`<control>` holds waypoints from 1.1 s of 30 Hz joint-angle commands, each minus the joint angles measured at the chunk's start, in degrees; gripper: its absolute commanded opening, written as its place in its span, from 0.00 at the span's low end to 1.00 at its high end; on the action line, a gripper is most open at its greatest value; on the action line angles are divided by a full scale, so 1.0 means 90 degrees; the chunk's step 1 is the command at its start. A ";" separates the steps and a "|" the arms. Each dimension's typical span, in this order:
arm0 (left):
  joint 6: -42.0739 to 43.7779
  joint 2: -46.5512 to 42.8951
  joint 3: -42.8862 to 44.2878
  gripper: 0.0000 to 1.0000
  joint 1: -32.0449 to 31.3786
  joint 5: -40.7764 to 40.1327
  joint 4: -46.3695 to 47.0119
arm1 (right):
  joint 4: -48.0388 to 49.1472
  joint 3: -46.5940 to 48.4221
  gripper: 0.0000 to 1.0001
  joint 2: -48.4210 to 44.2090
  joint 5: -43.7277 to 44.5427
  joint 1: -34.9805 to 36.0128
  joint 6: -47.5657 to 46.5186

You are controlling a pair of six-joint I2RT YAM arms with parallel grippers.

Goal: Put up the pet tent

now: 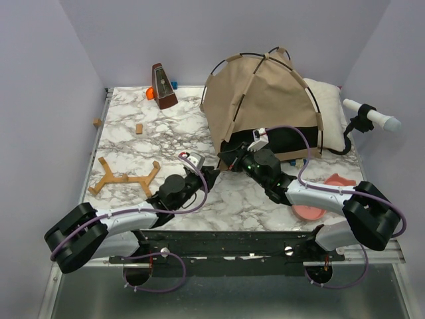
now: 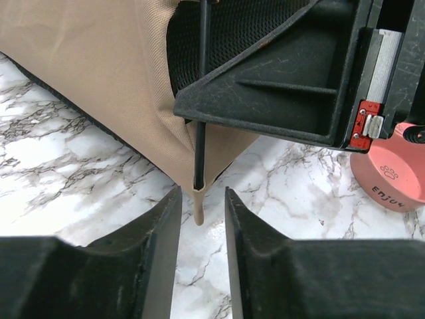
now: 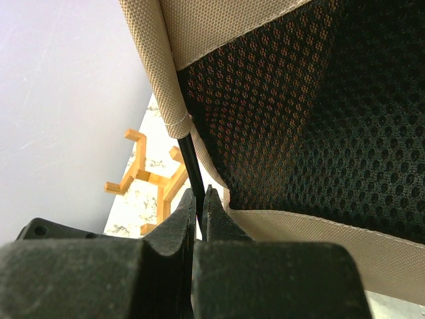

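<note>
The tan pet tent (image 1: 262, 100) stands domed at the back right of the table, thin black poles crossing over its top. My right gripper (image 1: 228, 155) is at its front left corner, shut on a black pole (image 3: 192, 166) next to the black mesh panel (image 3: 319, 119). My left gripper (image 1: 211, 174) is open just in front of that corner. In the left wrist view the pole end (image 2: 199, 156) sits in the tan corner pocket, and a small tan loop (image 2: 198, 209) hangs between my open fingers (image 2: 166, 226).
A pink pet bowl (image 1: 319, 199) sits under the right arm, also in the left wrist view (image 2: 392, 176). A white pillow (image 1: 325, 100) lies behind the tent. A wooden stand (image 1: 126, 176), a metronome (image 1: 163, 86), small wooden blocks (image 1: 139, 128) and a white-handled tool (image 1: 372, 116) are around.
</note>
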 commanded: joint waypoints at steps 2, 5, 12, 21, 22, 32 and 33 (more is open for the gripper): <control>-0.0093 0.0148 0.0197 0.34 -0.0036 0.0050 -0.0012 | -0.0130 -0.0030 0.00 -0.0039 0.0321 -0.0047 0.0184; -0.0110 0.0179 0.0199 0.25 -0.0036 0.0046 0.0021 | -0.0120 -0.0039 0.00 -0.0039 0.0318 -0.0042 0.0189; -0.0130 0.0314 0.0321 0.05 -0.0036 0.0029 -0.0004 | -0.0101 -0.0093 0.00 -0.0069 0.0315 -0.0045 0.0195; -0.0168 0.0347 0.0342 0.00 -0.0036 0.0040 0.0296 | -0.0036 -0.0167 0.00 -0.0048 0.0270 -0.0048 0.0029; -0.0176 0.0311 0.0324 0.00 -0.0038 0.0005 0.0353 | -0.0014 -0.0191 0.00 -0.0042 0.0255 -0.0042 -0.0018; 0.0091 0.0219 0.0515 0.00 -0.0036 -0.0209 0.0527 | 0.0251 -0.0481 0.00 0.0037 0.0001 -0.0042 -0.0588; 0.0093 0.0227 0.0510 0.00 -0.0036 -0.0196 0.0568 | 0.0242 -0.0508 0.00 0.0057 -0.0005 -0.0042 -0.0612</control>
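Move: The bare lower end of the tent pole stands between the left hand's open fingers, only about 1 cm ahead and 1 cm to the right, at their height. The tent's front corner lies some 4 cm ahead, 3 cm right and 3 cm below the left hand. The pink bowl is roughly 33 cm right, 10 cm back and 13 cm lower. From the right hand, the pole's end is about 3 cm back, 1 cm left and 4 cm below. Easing about 1 cm forward-right, the left fingers close and pinch the pole's lower end; the right keeps its pinch higher up. ##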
